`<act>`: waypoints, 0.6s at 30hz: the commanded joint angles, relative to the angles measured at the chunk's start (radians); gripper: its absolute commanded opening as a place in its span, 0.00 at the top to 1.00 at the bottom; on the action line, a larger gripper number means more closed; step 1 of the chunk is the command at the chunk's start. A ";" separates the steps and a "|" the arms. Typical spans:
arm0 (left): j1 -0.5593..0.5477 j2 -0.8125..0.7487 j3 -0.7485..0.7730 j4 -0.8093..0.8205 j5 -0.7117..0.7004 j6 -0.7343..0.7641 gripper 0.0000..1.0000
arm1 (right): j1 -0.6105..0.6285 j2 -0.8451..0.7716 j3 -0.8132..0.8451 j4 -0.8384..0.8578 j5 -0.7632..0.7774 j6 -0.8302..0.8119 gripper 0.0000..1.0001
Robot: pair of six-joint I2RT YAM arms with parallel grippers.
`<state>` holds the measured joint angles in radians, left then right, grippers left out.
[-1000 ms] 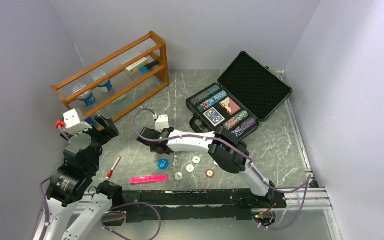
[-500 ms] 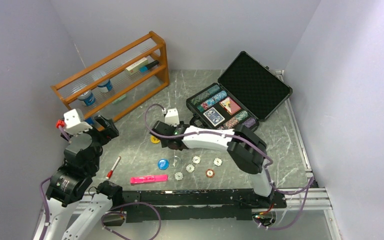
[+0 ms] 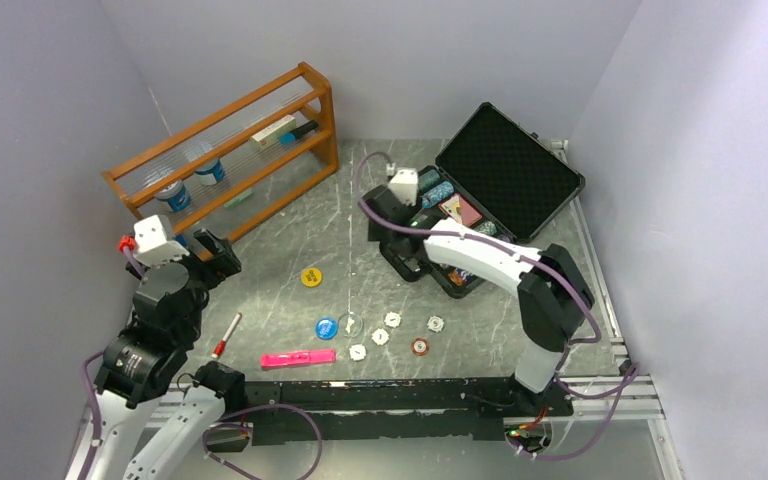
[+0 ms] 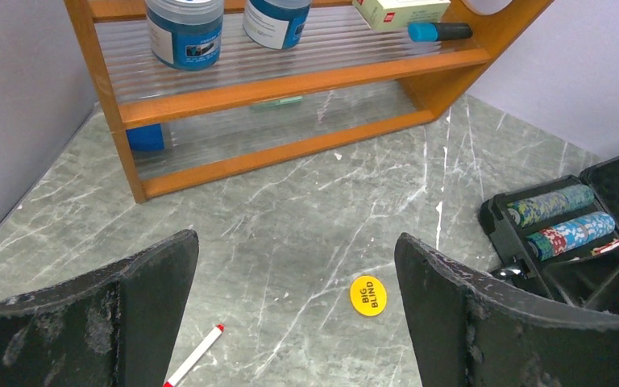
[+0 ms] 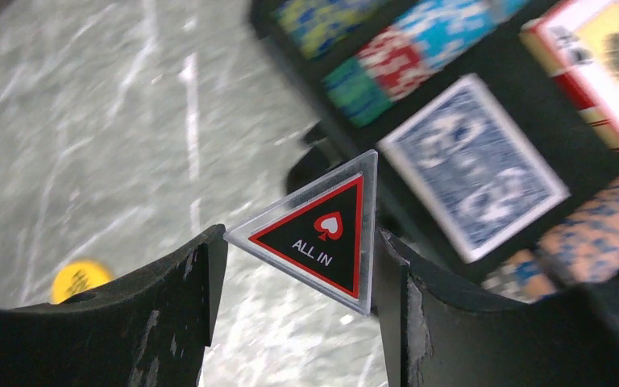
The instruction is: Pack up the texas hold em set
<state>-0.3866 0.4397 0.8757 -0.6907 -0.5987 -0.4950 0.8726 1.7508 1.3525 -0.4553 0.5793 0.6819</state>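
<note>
The black case [image 3: 510,170] lies open at the back right, with chip stacks [image 3: 438,192] and card decks [image 5: 471,165] in its foam tray. My right gripper [image 3: 400,222] hovers over the case's front left corner, shut on a clear triangular "ALL IN" marker [image 5: 322,230] pinched between both fingers. On the table lie a yellow "BIG BLIND" button [image 3: 310,277] [image 4: 368,295], a blue button [image 3: 327,326], small white discs [image 3: 392,320] and an orange chip [image 3: 419,346]. My left gripper [image 3: 215,255] [image 4: 296,242] stands open and empty at the left.
A wooden rack [image 3: 230,150] with blue jars [image 4: 184,32] stands at the back left. A pink marker [image 3: 298,357] and a red-tipped pen [image 3: 227,335] lie near the front edge. Walls close in on both sides.
My right arm has swung from the middle of the table back and right to the case, carrying the triangular marker; the yellow button now shows. The left arm has not moved.
</note>
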 commanded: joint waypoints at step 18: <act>0.002 0.127 0.022 0.110 0.063 -0.024 0.03 | -0.527 0.035 -0.020 0.176 -0.289 -0.475 0.41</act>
<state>-0.3866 0.5529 0.8757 -0.6407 -0.5491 -0.5140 0.3656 1.7462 1.2667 -0.3016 0.3653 0.2821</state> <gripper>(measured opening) 0.968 0.643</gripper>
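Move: The right hand holds the ALL IN triangle just outside the open case; the red card deck lies about 11 cm ahead, 16 cm to the right and 9 cm below it. Inside the case, the blue card deck is some 5 cm ahead and 9 cm right, the red-and-blue chip row about 13 cm ahead and 9 cm right, the orange-and-green row roughly 4 cm ahead and 19 cm right. From the empty left hand the red deck is about 24 cm ahead, 50 cm right and 25 cm below. Keeping the ALL IN triangle pinched between its fingertips, the right hand sweeps it about 18 cm right and 10 cm forward from the handle side of the case to above the red card deck, quickly at first and slowing, its left side dipping slightly as it turns a little clockwise and partly back. The empty left hand, still wide open, eases about 3 cm forward and right, sinking slightly. ##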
